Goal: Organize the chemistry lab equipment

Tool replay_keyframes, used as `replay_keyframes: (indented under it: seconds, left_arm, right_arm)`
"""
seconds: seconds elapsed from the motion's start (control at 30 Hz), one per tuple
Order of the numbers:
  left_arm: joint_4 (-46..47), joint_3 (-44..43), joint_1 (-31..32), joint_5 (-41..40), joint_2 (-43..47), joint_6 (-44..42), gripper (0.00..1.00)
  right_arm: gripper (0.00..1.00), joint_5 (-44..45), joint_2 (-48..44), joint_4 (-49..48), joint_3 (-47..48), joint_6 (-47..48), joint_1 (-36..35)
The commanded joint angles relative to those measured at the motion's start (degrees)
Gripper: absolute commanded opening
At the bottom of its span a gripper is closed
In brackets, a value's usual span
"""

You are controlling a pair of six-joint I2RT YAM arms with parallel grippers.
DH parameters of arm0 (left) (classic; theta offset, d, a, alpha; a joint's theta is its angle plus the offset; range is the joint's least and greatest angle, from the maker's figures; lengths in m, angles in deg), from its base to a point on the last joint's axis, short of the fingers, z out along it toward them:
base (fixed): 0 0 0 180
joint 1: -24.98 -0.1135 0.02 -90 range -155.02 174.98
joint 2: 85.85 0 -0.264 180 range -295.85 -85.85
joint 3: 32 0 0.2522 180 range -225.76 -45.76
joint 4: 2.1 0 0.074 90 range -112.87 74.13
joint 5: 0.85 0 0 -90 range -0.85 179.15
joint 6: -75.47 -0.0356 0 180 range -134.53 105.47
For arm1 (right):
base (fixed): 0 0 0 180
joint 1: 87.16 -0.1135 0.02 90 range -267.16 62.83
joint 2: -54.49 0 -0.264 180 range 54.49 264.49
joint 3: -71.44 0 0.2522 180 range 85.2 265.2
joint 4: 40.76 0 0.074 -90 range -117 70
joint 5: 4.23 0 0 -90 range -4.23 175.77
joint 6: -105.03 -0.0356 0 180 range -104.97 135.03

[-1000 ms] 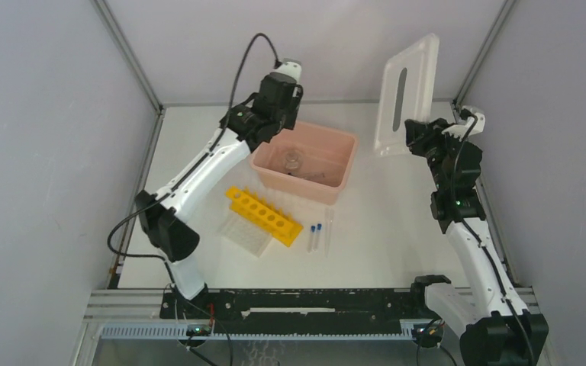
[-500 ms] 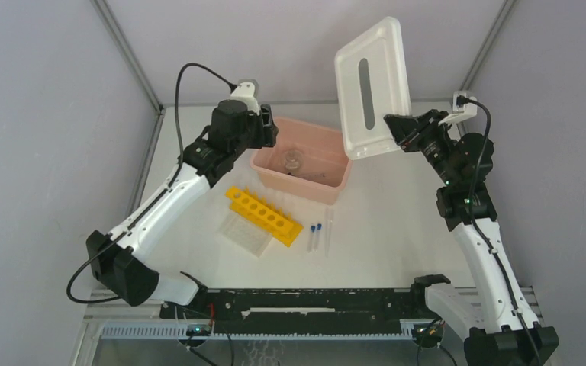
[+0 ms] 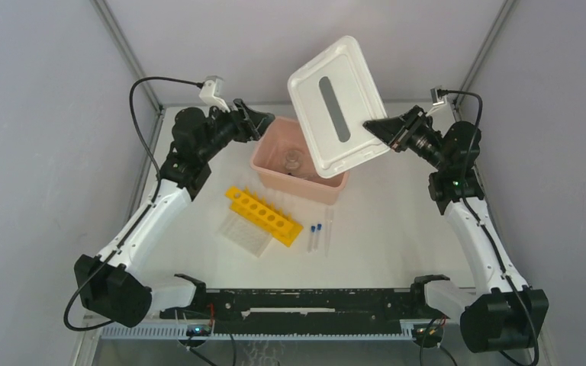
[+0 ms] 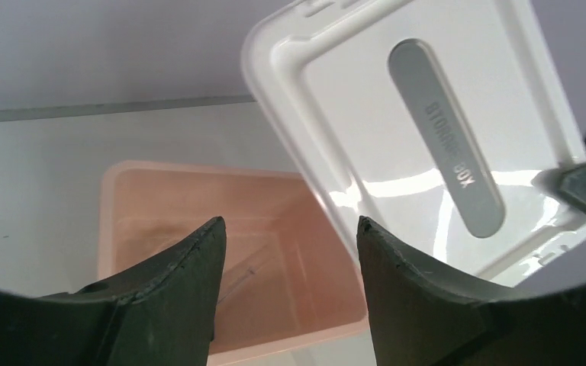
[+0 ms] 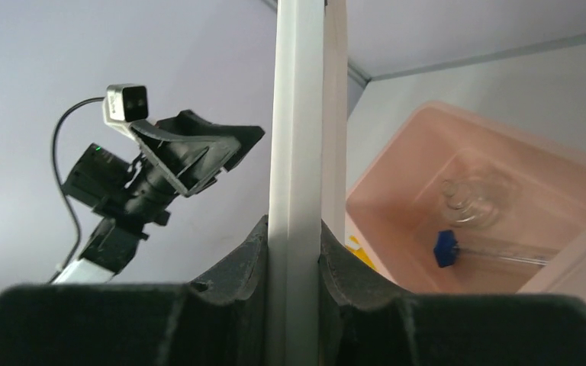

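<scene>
The yellow tube rack (image 3: 263, 216) lies on the table with the clear well plate (image 3: 246, 234) against its near-left side. Two blue-capped vials (image 3: 314, 236) and a thin clear tube (image 3: 328, 227) lie to the rack's right. Round clear glassware (image 3: 293, 162) sits in the pink box (image 3: 299, 186); the right wrist view shows it (image 5: 469, 202) beside a blue-capped vial (image 5: 446, 248). My right gripper (image 3: 371, 126) is shut on the edge of the white lid (image 3: 336, 107), held tilted above the box. My left gripper (image 3: 268, 122) is open and empty at the box's far-left corner.
Grey enclosure walls stand close on the left, right and back. The arm bases and a black rail run along the near edge. In the left wrist view the lid (image 4: 427, 114) hangs above the right half of the box (image 4: 145, 198).
The right arm has swung the lid leftward from beside the box to over it, tilting it flatter. The left arm has moved slightly up and to the left, its gripper still by the box's far-left corner.
</scene>
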Motion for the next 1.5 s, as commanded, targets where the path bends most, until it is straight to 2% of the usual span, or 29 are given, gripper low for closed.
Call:
replay_keyframes:
  seconds: [0.0,0.27,0.47,0.8,1.17,1.23,1.33,1.47]
  left_arm:
    - [7.8,0.9,-1.7,10.1,-2.2,4.3,0.68]
    - [17.1,1.9,-9.0,19.6,-7.0,12.7,0.68]
    - [23.7,2.1,-12.7,24.5,-10.9,17.9,0.69]
    - [32.7,1.7,-13.8,31.3,-14.8,24.2,0.7]
    - [33.3,-1.9,-13.9,41.8,-19.4,24.9,0.68]
    - [34.5,-2.4,-13.9,43.3,-20.1,25.7,0.63]
    - [37.0,-2.2,-14.2,44.7,-20.7,27.3,0.47]
    - [43.7,-1.6,-14.4,46.2,-22.3,32.6,0.06]
  right_arm:
    - [0.0,-7.1,1.5,-13.9,-1.1,-10.1,0.6]
    - [0.0,-13.0,4.9,-21.7,-2.7,-17.2,0.2]
    - [0.0,-15.2,5.2,-23.5,-5.0,-18.4,-0.9]
    - [0.0,-17.1,7.9,-31.6,-8.2,-23.4,-2.3]
    - [0.0,-18.5,11.2,-38.1,-8.3,-27.9,-3.1]
    - [0.0,-18.7,11.7,-38.7,-8.4,-28.5,-2.9]
    - [0.0,-18.9,12.1,-39.2,-8.6,-28.9,-2.4]
    - [0.0,-19.0,13.1,-40.8,-9.1,-30.1,-1.3]
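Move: From the left hand, which is empty and open, the middle of the raised lid is some 14 cm to the right, about 1 cm ahead and 4 cm higher. The storage box stands about 5 cm ahead of that hand, 8 cm right and 29 cm below, and the yellow rack 9 cm back, 3 cm left and 33 cm below. The right hand already holds the lid, its middle 5 cm ahead, 6 cm left and 3 cm up; the box is about 10 cm ahead, 13 cm left and 31 cm below. Leftward and down by some 5 cm, turning counter-clockwise about 25 degrees, the right hand keeps its pinch and brings the lid to the left hand. The left hand reaches forward, eases partly back, sinks a little and turns clockwise about 30 degrees, then closes to pinch the lid's left short edge near the corner. ##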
